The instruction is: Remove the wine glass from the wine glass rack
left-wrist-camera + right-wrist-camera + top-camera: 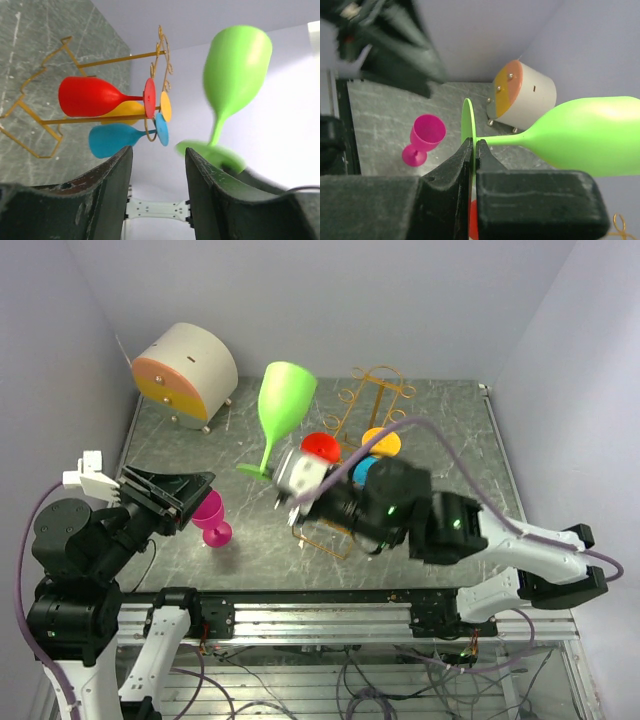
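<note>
My right gripper is shut on the thin foot of a lime-green wine glass, pinching the disc edge-on. The top view shows this green wine glass in the air, left of the golden wire wine glass rack and apart from it. On the rack hang a red glass, an orange one and a blue one. My left gripper is open and empty at the left. Its wrist view shows the rack, the red glass and the green glass ahead of it.
A pink glass stands upright on the grey marbled table, just right of my left gripper. A round beige drawer box with orange fronts sits at the back left. Walls close in the table on three sides.
</note>
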{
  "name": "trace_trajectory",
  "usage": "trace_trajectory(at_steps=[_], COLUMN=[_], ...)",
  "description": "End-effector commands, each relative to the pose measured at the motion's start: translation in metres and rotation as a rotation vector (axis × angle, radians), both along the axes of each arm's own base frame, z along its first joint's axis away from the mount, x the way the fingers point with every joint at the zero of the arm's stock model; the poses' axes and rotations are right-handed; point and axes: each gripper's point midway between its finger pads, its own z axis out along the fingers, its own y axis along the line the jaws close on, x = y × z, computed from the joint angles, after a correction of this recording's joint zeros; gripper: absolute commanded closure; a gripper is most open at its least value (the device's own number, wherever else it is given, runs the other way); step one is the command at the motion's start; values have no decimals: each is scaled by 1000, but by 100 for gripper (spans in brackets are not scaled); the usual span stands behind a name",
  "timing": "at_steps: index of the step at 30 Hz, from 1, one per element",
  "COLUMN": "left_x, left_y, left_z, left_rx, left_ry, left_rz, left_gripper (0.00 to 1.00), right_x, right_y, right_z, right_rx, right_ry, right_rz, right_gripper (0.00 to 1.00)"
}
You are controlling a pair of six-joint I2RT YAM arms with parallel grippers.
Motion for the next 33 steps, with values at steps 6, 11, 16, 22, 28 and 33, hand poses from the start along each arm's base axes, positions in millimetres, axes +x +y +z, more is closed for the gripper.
trace_trajectory(at_steps=[6,11,16,22,28,33], left_x=[-11,-25,-34,-38,-42,-43], left_y=[-15,-22,-24,-25,-26,-27], left_z=[32,28,16,12,14,11], left_rx=[-148,-182,-170,-241,-265,-274], left_ry=[-12,14,62,86,99,127], left_rz=[-85,-135,-148,-146,-154,-158], left_gripper=[43,43,43,42,42,42], right_x=[-45,-47,-45,-57,-63,-74], right_y=[17,20,17,24,27,31], right_z=[-20,-26,-28,-40,-43,-41], right_rx=[-70,-71,-60,-73,-69,-39], right_ry=[-265,-325,-394,-460,-523,-547], right_rz=[-72,-133,-183,-137,-146,-99], right_gripper=[100,100,100,100,100,100])
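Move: The left hand's open fingers wait some 9 cm to the left of the right hand, 2 cm back and 6 cm lower; the right hand still pinches the green wine glass by its foot, its middle about 7 cm ahead of the right hand, 1 cm right and 4 cm above. From the left hand the green wine glass lies 9 cm ahead, 10 cm right and 10 cm higher; the pink wine glass stands 5 cm ahead, 4 cm left and some 32 cm below. Back, down and a little left, the right hand swings the green wine glass quickly, some 8 cm, towards the left hand, then eases a couple of centimetres forward while it keeps rolling, about 30 degrees in all, bringing the bowl up. The left hand rises slightly, draws back about 3 cm and a little right, rolls its left side down, and keeps its fingers open. ##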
